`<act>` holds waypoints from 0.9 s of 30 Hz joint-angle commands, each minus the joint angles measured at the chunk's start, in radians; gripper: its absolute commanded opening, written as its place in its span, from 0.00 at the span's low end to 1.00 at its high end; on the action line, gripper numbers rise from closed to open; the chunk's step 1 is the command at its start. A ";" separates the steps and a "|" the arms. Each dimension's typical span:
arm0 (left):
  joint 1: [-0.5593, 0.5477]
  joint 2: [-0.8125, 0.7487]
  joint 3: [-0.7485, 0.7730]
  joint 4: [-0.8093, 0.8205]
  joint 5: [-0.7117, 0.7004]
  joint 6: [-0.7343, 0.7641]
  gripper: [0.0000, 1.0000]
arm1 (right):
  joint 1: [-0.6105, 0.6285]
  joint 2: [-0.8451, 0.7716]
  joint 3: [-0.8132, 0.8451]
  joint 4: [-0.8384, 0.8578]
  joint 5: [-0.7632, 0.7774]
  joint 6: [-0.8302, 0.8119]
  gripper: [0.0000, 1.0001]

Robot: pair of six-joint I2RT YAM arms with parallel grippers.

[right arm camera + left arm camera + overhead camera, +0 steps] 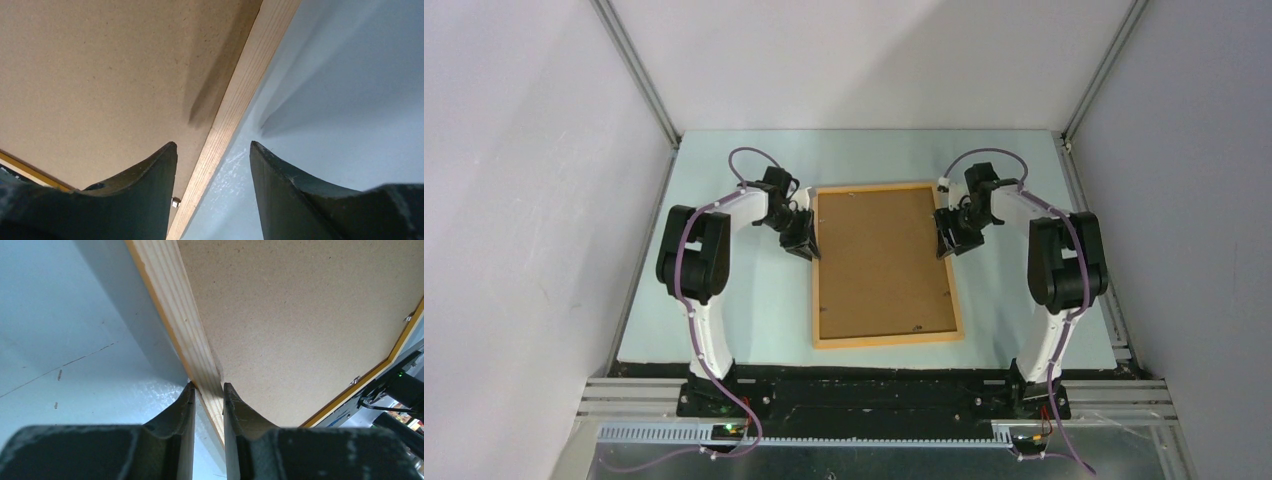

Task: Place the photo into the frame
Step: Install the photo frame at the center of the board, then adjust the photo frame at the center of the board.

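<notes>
The frame (887, 340), thin light-orange wood, lies back-up in the middle of the table with a plain brown backing board (882, 260) filling it. The photo is hidden. At the frame's left rail (175, 305), my left gripper (209, 386) is shut on the wood, one finger on each side of the rail; from above this gripper (804, 243) sits near the middle of the left rail. My right gripper (212, 145) stands open astride the right rail (245, 85), with neither finger touching it. From above it (948, 238) sits near the frame's far-right part.
Small metal tabs (175, 202) sit along the board's edge inside the rails. The pale blue mat (744, 310) ends at grey enclosure walls on both sides and at the back. Both arm bases are bolted at the near edge.
</notes>
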 commanded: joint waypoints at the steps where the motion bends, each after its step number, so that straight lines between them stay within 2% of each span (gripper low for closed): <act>1: 0.003 -0.062 0.001 -0.003 0.090 0.008 0.00 | 0.015 0.025 0.055 0.018 0.026 0.006 0.58; 5: 0.003 -0.063 -0.001 -0.003 0.102 0.014 0.02 | 0.027 0.051 0.071 0.021 0.042 0.004 0.52; 12: 0.003 -0.068 -0.006 -0.004 0.139 0.027 0.09 | 0.031 0.090 0.115 0.009 0.074 -0.010 0.31; 16: 0.002 -0.075 -0.006 -0.003 0.153 0.036 0.17 | 0.032 0.119 0.164 -0.017 0.089 -0.029 0.19; 18: 0.004 -0.079 -0.008 -0.003 0.151 0.039 0.31 | 0.030 0.134 0.194 -0.033 0.098 -0.047 0.12; 20: 0.005 -0.083 -0.007 -0.004 0.143 0.041 0.53 | 0.027 0.152 0.226 -0.049 0.110 -0.069 0.06; 21: 0.006 -0.084 -0.007 -0.004 0.138 0.041 0.59 | 0.026 0.160 0.250 -0.063 0.115 -0.090 0.04; 22: 0.009 -0.085 -0.005 -0.004 0.137 0.041 0.69 | 0.024 0.176 0.274 -0.071 0.118 -0.101 0.01; 24: 0.017 -0.088 0.002 -0.005 0.133 0.041 0.82 | 0.019 0.198 0.314 -0.096 0.122 -0.141 0.00; 27: 0.041 -0.094 0.020 -0.014 0.111 0.049 0.93 | 0.012 0.238 0.369 -0.138 0.142 -0.228 0.00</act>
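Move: My left hand already grips the frame's left rail. My right hand hangs open just over the right rail, about 1 cm above the stretch it will grip, which lies roughly 28 cm to my left hand's right. From my right hand, a metal clip on that rail's inner edge is about 8 cm back and 1 cm left, the backing board's centre some 13 cm left and 2 cm back, and the frame's far right corner about 17 cm ahead. I sink my right hand about 1 cm while easing forward, close its fingers across the right rail, and with that pinch drag the rail forward, going about 5 cm forward in all. My left hand first keeps its pinch and is drawn slightly back, then opens wide, lets go of the left rail and rises nearly 2 cm. ##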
